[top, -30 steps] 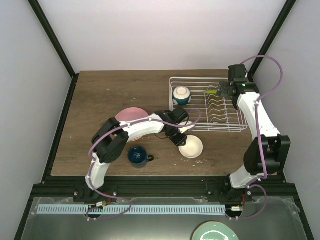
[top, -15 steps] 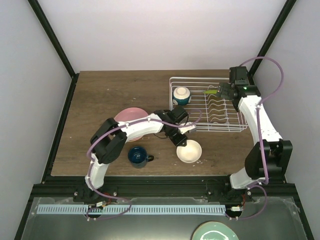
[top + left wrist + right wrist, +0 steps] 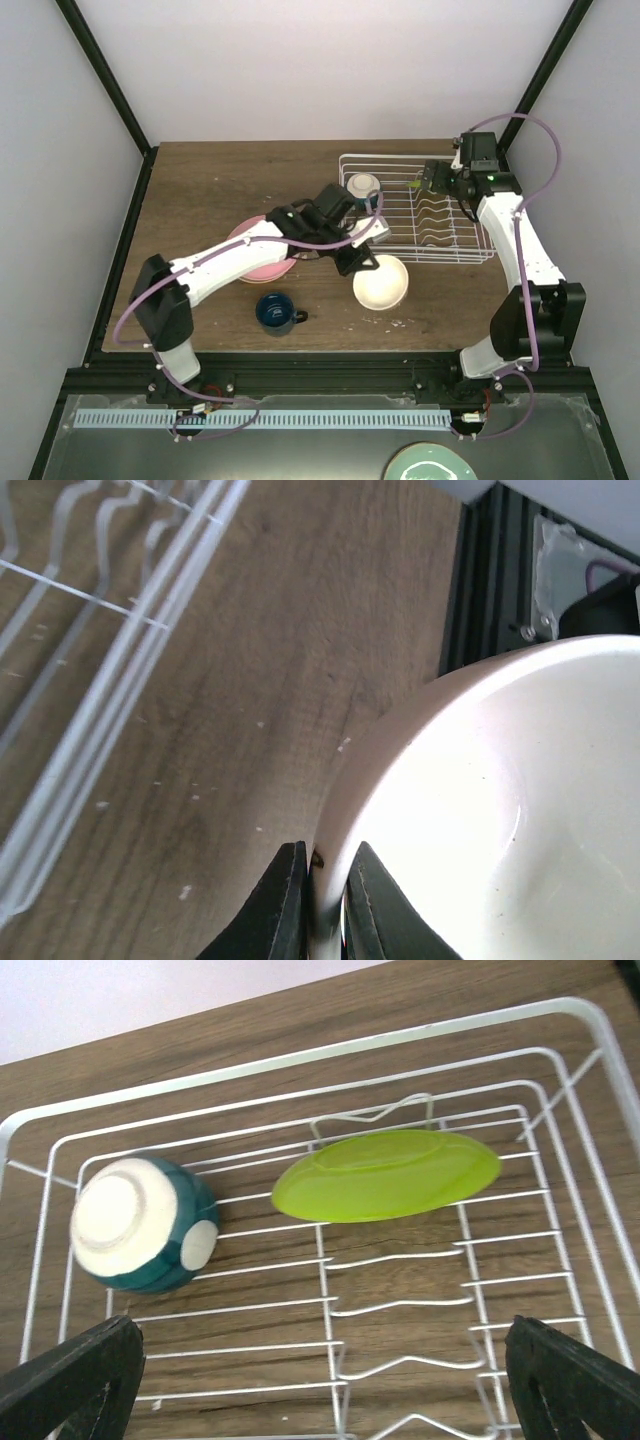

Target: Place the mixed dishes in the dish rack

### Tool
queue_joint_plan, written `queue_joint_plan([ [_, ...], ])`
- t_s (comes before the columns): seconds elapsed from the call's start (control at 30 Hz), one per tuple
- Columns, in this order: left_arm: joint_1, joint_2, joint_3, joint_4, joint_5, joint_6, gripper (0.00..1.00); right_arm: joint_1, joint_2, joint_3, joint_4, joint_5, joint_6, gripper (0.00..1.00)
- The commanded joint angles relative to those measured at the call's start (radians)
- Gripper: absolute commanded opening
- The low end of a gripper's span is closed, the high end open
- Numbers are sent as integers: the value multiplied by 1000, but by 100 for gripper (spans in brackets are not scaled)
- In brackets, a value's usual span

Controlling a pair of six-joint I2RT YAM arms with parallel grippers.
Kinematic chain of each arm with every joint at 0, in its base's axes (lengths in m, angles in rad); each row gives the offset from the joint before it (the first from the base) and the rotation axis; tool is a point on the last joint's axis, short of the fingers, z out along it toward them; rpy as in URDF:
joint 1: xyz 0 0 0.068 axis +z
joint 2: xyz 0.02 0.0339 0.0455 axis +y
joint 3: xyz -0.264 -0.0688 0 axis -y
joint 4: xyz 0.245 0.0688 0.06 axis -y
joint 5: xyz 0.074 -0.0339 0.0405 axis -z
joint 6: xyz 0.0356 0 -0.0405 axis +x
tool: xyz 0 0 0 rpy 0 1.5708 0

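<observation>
My left gripper is shut on the rim of a cream bowl just in front of the white wire dish rack. In the left wrist view the fingers pinch the bowl's wall, one inside and one outside. My right gripper hovers open and empty over the rack. Below it a lime green plate stands on edge in the dividers and an upturned teal-and-cream bowl lies at the rack's left. A pink plate lies partly under my left arm. A dark blue mug stands near the front.
A pale teal plate lies below the table's near edge, off the work surface. The rack's near rim runs just behind the held bowl. Black frame posts stand at the table's back corners.
My left arm has stretched out and carried the cream bowl up and toward the rack. My right gripper has shifted slightly left over the rack.
</observation>
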Motion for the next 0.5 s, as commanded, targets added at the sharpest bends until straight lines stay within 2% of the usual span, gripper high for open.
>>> queue_joint_plan([
  [0.0,102,-85,51,59,-17,-25,7,-6,34,41,25,-187,5,100],
  [0.17,299,-76,96,55,-42,-62,0,-13,53,63,52,-384,2,100],
  [0.27,394,-34,163,36,-44,-67,0,-13,60,70,71,-518,-2,100],
  [0.47,463,80,309,1,-72,-46,0,-13,74,48,118,-830,3,100],
])
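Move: My left hand holds the white bowl by its rim. My open right gripper, where I am taking it, waits about 21 cm ahead and 19 to the right, some 4 higher. The teal bowl in the rack stands about 27 cm straight ahead and 14 below; the pink plate is 14 ahead, 26 left, 18 lower. From my right hand the white bowl is roughly 24 cm back, 16 left and 6 lower, the green plate 6 ahead, 2 left, 16 lower. Keeping the rim pinched, my left hand sweeps the white bowl quickly forward about 20 cm, bearing left and rising a little, until it is out beside the rack's far left part, turning some 30 degrees counter-clockwise. Meanwhile my right hand, still wide open, slides left above the rack towards the bowl, swivelling counter-clockwise and rolling its left side up. ##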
